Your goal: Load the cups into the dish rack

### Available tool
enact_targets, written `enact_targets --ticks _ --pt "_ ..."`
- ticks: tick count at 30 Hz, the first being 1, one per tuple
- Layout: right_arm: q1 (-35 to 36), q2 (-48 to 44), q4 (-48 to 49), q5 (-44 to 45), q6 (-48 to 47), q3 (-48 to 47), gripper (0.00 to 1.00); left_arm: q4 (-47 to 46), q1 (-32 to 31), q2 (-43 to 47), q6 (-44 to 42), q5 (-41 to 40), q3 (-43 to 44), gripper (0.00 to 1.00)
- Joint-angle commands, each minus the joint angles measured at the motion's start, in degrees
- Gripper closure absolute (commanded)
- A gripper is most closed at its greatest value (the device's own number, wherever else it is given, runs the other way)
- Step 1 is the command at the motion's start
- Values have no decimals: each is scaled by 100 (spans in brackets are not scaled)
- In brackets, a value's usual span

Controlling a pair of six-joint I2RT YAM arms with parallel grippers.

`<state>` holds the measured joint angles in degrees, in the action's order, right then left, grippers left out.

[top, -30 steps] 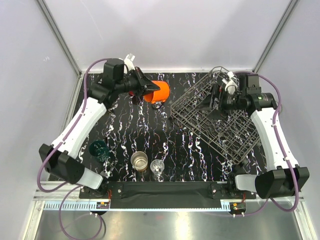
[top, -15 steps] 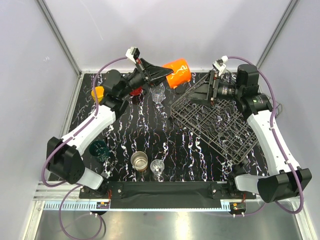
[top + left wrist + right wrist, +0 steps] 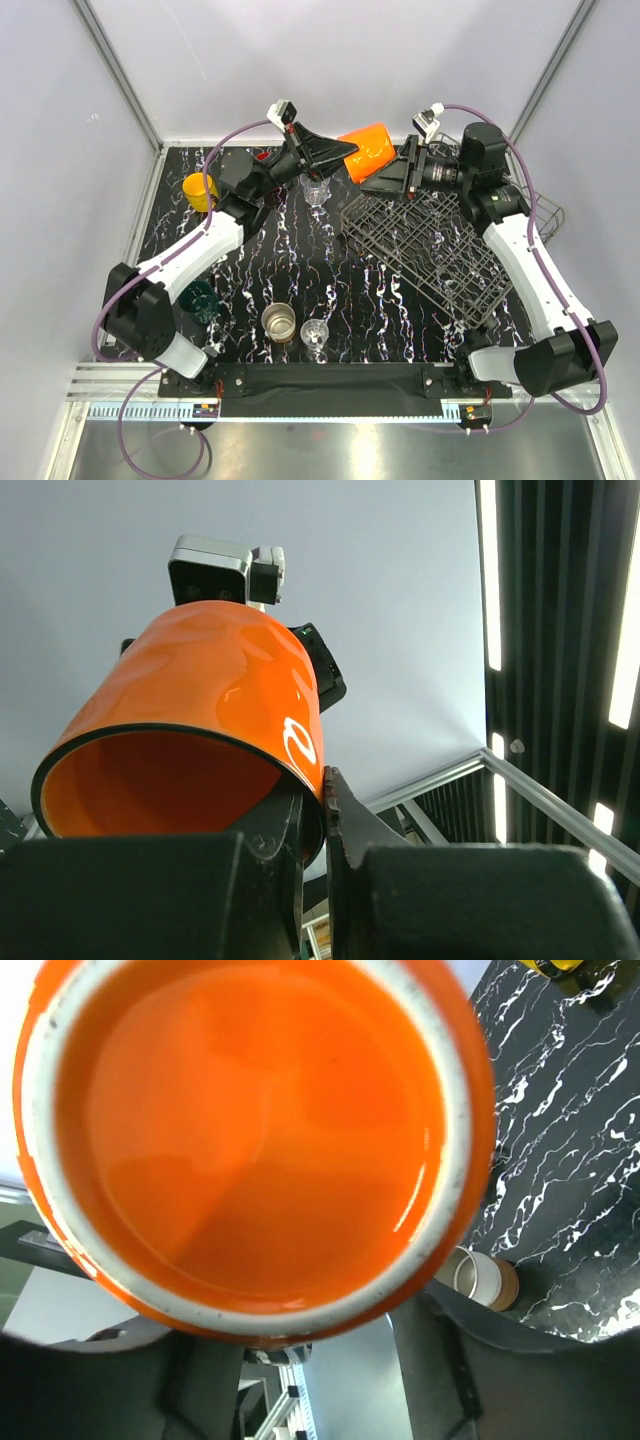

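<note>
My left gripper [image 3: 345, 152] is shut on the rim of the orange mug [image 3: 365, 150], holding it on its side high above the table's far edge. In the left wrist view its fingertips [image 3: 325, 780] pinch the mug wall [image 3: 200, 700]. My right gripper [image 3: 385, 177] meets the mug from the other side. Its wrist view is filled by the mug's base [image 3: 250, 1130], and the fingers [image 3: 450, 1360] stand apart on either side of it, open. The dish rack [image 3: 430, 240] lies tilted at the right, below the mug.
On the table are a yellow mug [image 3: 200, 187], a red mug [image 3: 262, 157] half hidden by the left arm, a clear glass [image 3: 316, 190], a teal cup [image 3: 198, 298], a brown-and-cream cup [image 3: 279, 322] and a second glass [image 3: 315, 335].
The left arm lifted the orange mug off the table and carried it right. The right gripper left the rack, swung to the mug's base, and its fingers have come closer together.
</note>
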<state>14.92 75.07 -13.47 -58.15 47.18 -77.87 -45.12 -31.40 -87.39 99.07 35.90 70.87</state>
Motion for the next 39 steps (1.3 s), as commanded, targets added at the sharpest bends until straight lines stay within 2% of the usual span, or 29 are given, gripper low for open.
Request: enact_targets --ticks 1,5,7,8,9,11,12,13,15,16,17,18,19,20,21,22,24,25,27,28,33,34,37,39 --pt "143 69 302 102 99 -106 42 -831 -103 144 122 -92 68 100" --pt "161 52 109 357 46 -124 75 -858 -165 196 122 -110 -29 100" --pt "169 61 -119 514 -7 -176 86 -814 -174 240 87 -136 -99 100" --pt "169 78 -181 559 -33 -194 96 -727 -182 293 69 -127 -126 100" --pt "169 87 -286 594 -51 -203 100 -682 -191 319 34 -136 -187 100" --pt "187 78 -322 682 -60 -177 100 -638 -191 424 -10 -110 -266 99" --pt "187 61 -392 726 -77 -150 100 -586 -191 486 -97 -92 -371 89" --pt "178 43 -428 804 -103 -124 100 -394 -191 556 -142 -83 -442 54" --pt "187 -1 -698 901 -261 -132 100 -42 -174 758 -317 -101 -591 29" --pt "187 -62 -796 1067 -340 -124 100 464 -156 1029 -614 -127 -731 22" --pt "187 -89 -875 1156 -489 -115 100 800 -104 1162 -825 -127 -785 4" --pt "187 -97 -1094 1270 -577 -124 100 1212 -69 1311 -1332 -127 -820 2" --pt "187 -115 -1200 1541 -648 -124 100 2130 -16 1661 -1624 -153 -812 1" --pt "187 -106 -1358 1674 -744 -132 100 2644 98 1847 -1923 -206 -803 1" --pt "187 -89 -1447 1806 -789 -159 100 3180 168 2049 -2561 -285 -716 1" --pt "187 -10 -1552 2112 -850 -194 100 4351 247 2373 -2890 -477 -645 1" --pt "187 60 -1858 2499 -1017 -307 100 5404 537 2700 -3723 -680 -479 1" --pt "187 148 -1948 2954 -1096 -334 100 6331 651 2823 -3963 -855 -443 1" --pt "187 227 -2158 3466 -1316 -370 100 7101 968 3149 -4559 -944 -407 1" --pt "187 323 -2220 4017 -1447 -370 100 7714 1056 3254 -4746 -1005 -399 1" --pt "178 737 -2449 5724 -1624 -598 100 9256 1381 3659 -5782 -1217 -101 1" --pt "178 877 -2432 6327 -1685 -633 100 9624 1408 3694 -5915 -1173 31 1" --pt "161 1132 -2125 7366 -1791 -607 100 10100 1417 3957 -6346 -1208 50 1" --pt "56 1430 -1749 7746 -1861 -520 100 10329 1373 4211 -6513 -1234 -11 1"
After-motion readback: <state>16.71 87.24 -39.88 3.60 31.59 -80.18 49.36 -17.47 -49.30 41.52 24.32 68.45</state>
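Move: The orange cup is held up in the air, its rim still pinched by the left fingers; its middle is about 4 cm right, 4 cm below and 1 cm ahead of the left hand. From the open right hand the cup is 4 cm ahead, 3 cm left and 2 cm up. The dish rack's middle is some 22 cm right, 4 cm ahead and 34 cm below the right hand; the clear glass is 14 cm ahead, 10 cm left and equally low. The right fingers shut on the orange cup's handle side while the left ones keep their pinch; then the left opens wide, lets go and swings away left and down, some 17 cm left, and back. The right takes the cup down some 19 cm, right and forward over the rack's far-left corner, turning clockwise and rolling to point its fingers forward. ##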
